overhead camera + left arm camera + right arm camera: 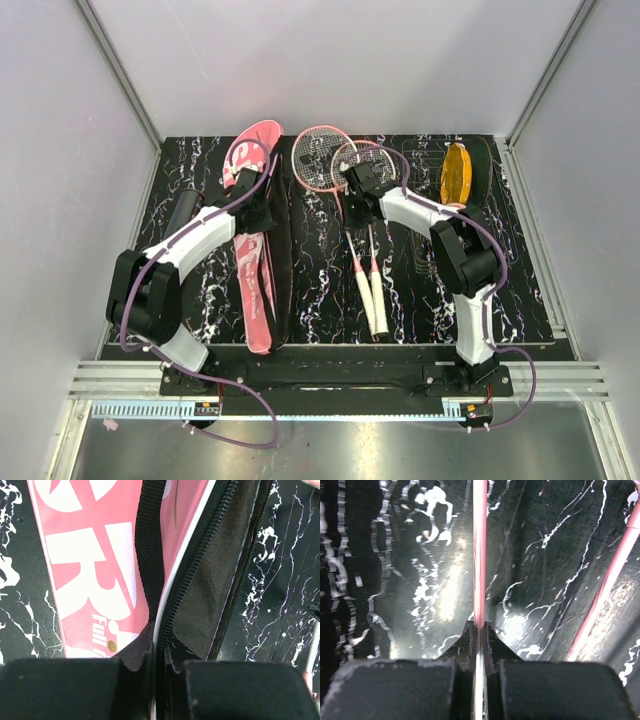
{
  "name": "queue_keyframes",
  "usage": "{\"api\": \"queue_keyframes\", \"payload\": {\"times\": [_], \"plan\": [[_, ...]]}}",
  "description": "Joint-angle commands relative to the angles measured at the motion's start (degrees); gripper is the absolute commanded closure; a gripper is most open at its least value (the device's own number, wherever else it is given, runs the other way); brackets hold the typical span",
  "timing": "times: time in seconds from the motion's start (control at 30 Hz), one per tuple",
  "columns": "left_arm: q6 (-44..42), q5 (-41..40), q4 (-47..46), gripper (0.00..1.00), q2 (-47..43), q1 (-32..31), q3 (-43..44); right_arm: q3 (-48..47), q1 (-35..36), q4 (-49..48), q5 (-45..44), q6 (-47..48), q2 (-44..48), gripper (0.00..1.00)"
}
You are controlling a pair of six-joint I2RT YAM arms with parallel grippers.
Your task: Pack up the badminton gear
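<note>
The long pink cover (258,290) lies lengthwise left of centre, its zip edge open to the black lining (215,580). My left gripper (159,630) is shut on that zip edge partway along the cover (90,555); from above it (252,207) sits over the cover's upper half. Two pink-framed rackets (322,157) lie side by side, heads at the back, white handles (372,295) toward me. My right gripper (480,627) is shut on one racket's thin pink shaft (480,555), just below the heads (357,185). The other shaft (605,595) runs to its right.
A yellow oval disc (457,172) rests at the back right. A black tube (184,212) lies left of the left arm. The cover's black strap (149,540) runs along its pink face. Walls close in the black marbled table (430,290) on three sides.
</note>
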State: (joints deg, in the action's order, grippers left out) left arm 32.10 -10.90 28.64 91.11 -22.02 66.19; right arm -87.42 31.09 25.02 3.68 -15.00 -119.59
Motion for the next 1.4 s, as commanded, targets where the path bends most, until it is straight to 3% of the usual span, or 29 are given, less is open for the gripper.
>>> {"api": "queue_keyframes", "payload": {"times": [0.0,0.23,0.47,0.6,0.73,1.0,1.37], "plan": [[0.77,2.98,-3.50,1.00,-2.52,1.62,-0.01,-3.02,0.46,0.47,6.93,-5.82,8.84,1.00],[0.51,5.27,-3.59,1.00,-0.41,2.77,2.01,-2.50,0.46,0.65,9.24,-8.37,13.67,1.00],[1.30,6.59,-4.12,1.00,0.21,3.04,2.45,2.16,0.11,-9.11,12.66,-8.29,18.42,1.00],[1.13,6.33,-4.03,1.00,-0.06,3.21,2.54,-1.17,0.11,0.62,10.22,-8.29,18.34,1.00],[0.69,6.76,-3.95,1.00,0.56,3.56,3.94,3.90,0.81,8.63,6.78,-6.01,22.37,1.00],[0.69,7.29,-3.42,1.00,3.72,3.65,7.46,15.68,5.20,11.02,1.07,-2.23,32.05,1.00],[1.39,8.43,-3.07,1.00,4.78,3.65,8.78,16.93,11.44,12.78,-6.05,-1.43,31.09,1.00]]}}
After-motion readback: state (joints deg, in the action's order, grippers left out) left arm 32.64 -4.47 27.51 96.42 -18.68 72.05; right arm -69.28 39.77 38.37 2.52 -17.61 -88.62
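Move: The racket already gripped by its shaft has its head about 19 cm ahead and 8 cm left of the right hand. The second racket's shaft runs level with that hand, some 7 cm to its right. The badminton bag's open mouth lies roughly 21 cm left and 8 cm back. The left hand already holds the mouth's edge; the mouth's middle is about 4 cm right, 7 back and 6 below it, the racket head some 17 right and 20 ahead. The gripped racket is lifted by the right hand nearly straight up about 13 cm, the wrist rolling some 20 degrees left-side-up, then drawn back some 13 cm and a little right while sinking slightly and rolling level again, so its head nears the bag's mouth. The left hand keeps its pinch on the bag edge and slides it about 3 cm forward. ##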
